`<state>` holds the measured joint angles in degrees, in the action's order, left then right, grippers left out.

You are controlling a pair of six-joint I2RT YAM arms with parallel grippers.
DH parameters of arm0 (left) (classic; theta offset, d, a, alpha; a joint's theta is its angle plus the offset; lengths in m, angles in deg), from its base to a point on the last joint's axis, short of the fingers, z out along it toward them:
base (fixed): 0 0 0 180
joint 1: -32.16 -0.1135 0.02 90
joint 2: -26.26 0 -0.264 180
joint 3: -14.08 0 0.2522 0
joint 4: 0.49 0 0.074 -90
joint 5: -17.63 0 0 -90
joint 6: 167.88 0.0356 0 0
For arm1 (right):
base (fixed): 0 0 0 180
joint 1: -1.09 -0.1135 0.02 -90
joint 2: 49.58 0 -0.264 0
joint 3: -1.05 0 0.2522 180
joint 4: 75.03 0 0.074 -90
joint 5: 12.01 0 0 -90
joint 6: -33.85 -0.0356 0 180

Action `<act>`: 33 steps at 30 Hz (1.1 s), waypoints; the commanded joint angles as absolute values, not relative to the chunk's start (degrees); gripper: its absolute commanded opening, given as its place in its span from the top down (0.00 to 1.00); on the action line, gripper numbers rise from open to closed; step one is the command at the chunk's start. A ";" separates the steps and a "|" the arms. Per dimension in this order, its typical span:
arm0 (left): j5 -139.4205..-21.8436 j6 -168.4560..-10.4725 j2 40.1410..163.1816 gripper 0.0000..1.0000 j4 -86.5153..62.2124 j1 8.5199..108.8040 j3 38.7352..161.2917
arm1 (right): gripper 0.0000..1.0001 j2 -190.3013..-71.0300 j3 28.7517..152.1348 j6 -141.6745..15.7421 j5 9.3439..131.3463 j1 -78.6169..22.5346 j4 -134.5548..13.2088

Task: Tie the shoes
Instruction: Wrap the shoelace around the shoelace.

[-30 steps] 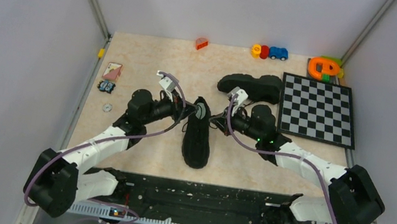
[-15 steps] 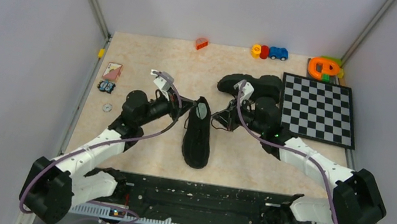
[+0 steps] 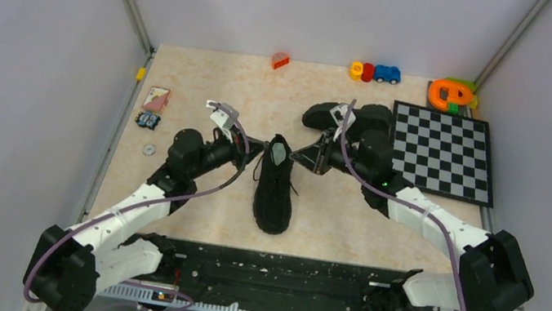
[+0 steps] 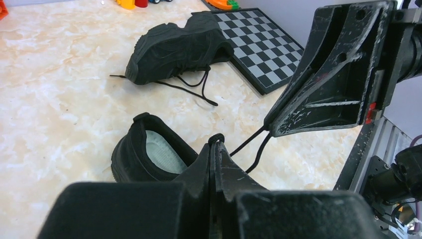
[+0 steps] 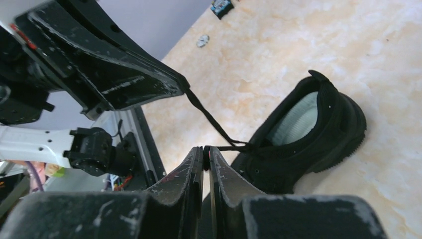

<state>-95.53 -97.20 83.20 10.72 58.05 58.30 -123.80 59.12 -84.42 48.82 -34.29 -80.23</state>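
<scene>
One black shoe [image 3: 274,192] stands upright mid-table, toe toward me, its pale insole [image 4: 158,153] showing. The other black shoe [image 3: 348,118] lies on its side behind it, laces loose on the table. My left gripper [image 3: 257,148] is left of the upright shoe's opening, shut on a loop of its black lace [image 4: 215,139]. My right gripper [image 3: 297,157] is on the shoe's right, shut on the other lace [image 5: 243,146]. The left lace [image 5: 209,117] runs slack from the shoe [image 5: 308,134] to the left gripper [image 5: 181,87].
A chessboard [image 3: 442,151] lies at the right, touching the tipped shoe. Small toys [image 3: 374,73], an orange block [image 3: 280,60] and an orange-green toy [image 3: 451,93] line the far edge. A card [image 3: 156,98], a small toy [image 3: 148,120] and a washer [image 3: 149,150] lie at the left.
The right arm has risen and the left has barely moved, each keeping its lace.
</scene>
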 commanded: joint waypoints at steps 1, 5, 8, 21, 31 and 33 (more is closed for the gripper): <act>-93.73 -96.25 80.51 1.00 10.48 57.78 57.15 | 0.87 -125.20 57.45 -90.36 44.47 -33.63 -96.12; -92.97 -95.86 78.68 1.00 9.35 57.74 56.14 | 0.82 -127.48 54.81 -93.51 43.70 -33.62 -105.96; -92.70 -95.18 77.41 1.00 7.84 57.69 55.97 | 0.81 -128.91 54.72 -94.71 43.03 -33.63 -109.00; -93.28 -94.52 77.51 1.00 7.18 57.66 56.93 | 0.44 -115.92 49.23 -69.01 52.69 -33.63 -79.36; -90.13 -96.71 77.98 1.00 6.00 57.72 57.86 | 0.46 -128.47 48.74 -69.55 42.72 -33.71 -90.81; -90.36 -96.95 77.83 1.00 6.20 57.71 57.61 | 0.48 -131.26 49.68 -70.77 40.94 -33.84 -93.10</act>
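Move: The right hand still has its lace at the tips of barely parted fingers, with the left gripper's tips and their pinched lace about 7 cm left and 2 cm ahead at nearly its height. Next it goes for the lace's tail beside the near shoe, level ahead, some 2 cm right and 15 cm below. That shoe's middle is about 2 cm ahead, 3 cm left and 17 cm below. From the left hand, the tail lies roughly 9 cm right, 2 cm back and 16 cm below. The right fingers let go of the lace, spreading to about half open. After a small lift and swing left, the right hand pulls back to the right, then sinks to end about 10 cm lower, 2 cm nearer the base and 2 cm right, fingertips tipped some 10 degrees further down, beside the shoe's right flank. The left hand keeps its lace pinched, easing about 1.5 cm left. ##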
